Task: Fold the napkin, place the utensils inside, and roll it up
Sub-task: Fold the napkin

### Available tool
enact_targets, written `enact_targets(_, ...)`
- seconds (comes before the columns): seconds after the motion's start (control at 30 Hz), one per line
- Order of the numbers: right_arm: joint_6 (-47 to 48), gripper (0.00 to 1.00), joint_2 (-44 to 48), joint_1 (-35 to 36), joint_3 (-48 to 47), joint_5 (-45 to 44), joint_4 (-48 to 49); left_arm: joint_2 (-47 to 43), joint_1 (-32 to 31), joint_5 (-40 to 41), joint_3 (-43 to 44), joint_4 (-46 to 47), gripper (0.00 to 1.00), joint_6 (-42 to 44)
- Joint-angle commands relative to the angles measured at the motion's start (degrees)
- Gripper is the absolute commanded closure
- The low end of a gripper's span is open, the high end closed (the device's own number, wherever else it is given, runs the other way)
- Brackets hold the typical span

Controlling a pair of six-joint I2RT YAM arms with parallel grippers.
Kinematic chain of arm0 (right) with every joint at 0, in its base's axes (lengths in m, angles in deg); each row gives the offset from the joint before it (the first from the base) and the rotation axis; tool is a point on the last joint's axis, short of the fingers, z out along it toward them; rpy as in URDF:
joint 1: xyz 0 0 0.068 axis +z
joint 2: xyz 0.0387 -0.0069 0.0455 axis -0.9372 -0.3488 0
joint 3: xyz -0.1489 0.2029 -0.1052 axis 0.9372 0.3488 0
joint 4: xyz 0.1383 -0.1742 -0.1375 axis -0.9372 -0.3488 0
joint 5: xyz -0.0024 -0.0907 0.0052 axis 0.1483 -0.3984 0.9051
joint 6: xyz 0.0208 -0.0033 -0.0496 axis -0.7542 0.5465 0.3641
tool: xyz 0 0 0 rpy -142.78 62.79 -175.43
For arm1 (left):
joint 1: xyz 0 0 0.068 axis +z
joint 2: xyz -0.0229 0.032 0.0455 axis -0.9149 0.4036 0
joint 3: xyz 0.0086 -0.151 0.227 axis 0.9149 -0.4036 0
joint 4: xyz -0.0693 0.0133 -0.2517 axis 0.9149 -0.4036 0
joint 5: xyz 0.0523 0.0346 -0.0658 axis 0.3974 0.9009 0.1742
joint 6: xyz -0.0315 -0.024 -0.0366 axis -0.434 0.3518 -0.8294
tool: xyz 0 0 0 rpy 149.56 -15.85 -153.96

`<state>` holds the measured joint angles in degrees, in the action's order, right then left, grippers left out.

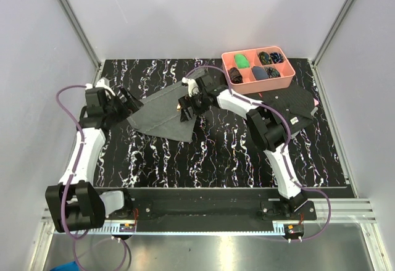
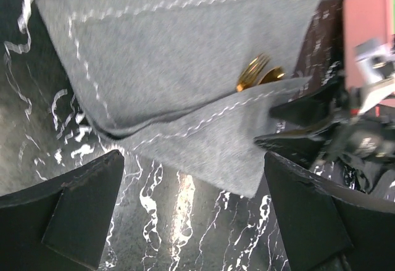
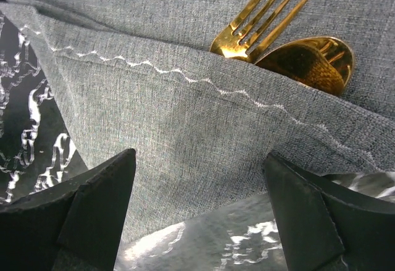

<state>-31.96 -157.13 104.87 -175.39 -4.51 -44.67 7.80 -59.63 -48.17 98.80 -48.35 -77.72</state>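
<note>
The grey napkin [image 1: 162, 115] lies folded on the black marbled table. A flap with pale stitching is turned over the gold fork [image 3: 259, 21] and gold spoon [image 3: 311, 61], whose heads poke out side by side while the handles stay hidden under the cloth. The left wrist view also shows the napkin [image 2: 173, 55], the fork [image 2: 252, 72] and the spoon [image 2: 273, 75]. My left gripper [image 2: 194, 178] stands open at the napkin's left edge, holding nothing. At the napkin's right edge my right gripper [image 3: 200, 172] hovers open just off the flap's hem, also with nothing in it.
A pink tray [image 1: 281, 83] with small dark and green items stands at the back right. In front of it, under the right arm, lies a black patterned cloth [image 1: 302, 101]. The right gripper's dark fingers [image 2: 302, 110] show in the left wrist view.
</note>
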Motion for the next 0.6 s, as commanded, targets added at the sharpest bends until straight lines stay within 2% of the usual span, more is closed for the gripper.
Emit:
enact_targets(0.0,-6.9,0.08,2.2,4.4,7.2,-0.7,-3.6,-2.5,1.9,-2.2,7.2,-2.2,0.01,5.2)
enact_targets(0.23,-23.3,0.08,7.7,13.3,14.8,1.8,1.6,-2.8,6.5,-1.9,11.0,-4.2,0.01,7.8)
enact_targets(0.37,-26.1,0.08,9.2,18.7,13.9,3.8,1.8,-2.5,9.0,-1.8,11.2,-4.0,0.01,8.0)
enact_targets(0.57,-26.1,0.06,19.5,18.3,14.6,-1.9,0.8,-2.2,10.7,-2.4,10.6,-3.8,0.01,8.3)
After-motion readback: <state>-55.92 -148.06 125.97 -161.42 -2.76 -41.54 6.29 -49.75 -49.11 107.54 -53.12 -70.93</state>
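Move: Just under the right hand's open fingertips lies the loose flap of the folded napkin, whose middle is about 8 cm to the hand's left, level with it fore and aft and some 1 cm lower. The exposed ends of the fork and spoon sit roughly 4 cm left and 2 cm ahead of that hand; the pink tray is about 28 cm to its right and 18 cm ahead. For the left hand the napkin's middle is about 5 cm ahead, 12 cm right and 15 cm below. Dragging the napkin with its open fingertips on the flap, the right hand sweeps back about 21 cm towards the robot's side of the table and drifts some 9 cm left, barely rising, while its wrist tips about 20 degrees. The left hand, empty and open, draws away upwards and leftwards, about 6 cm each. ##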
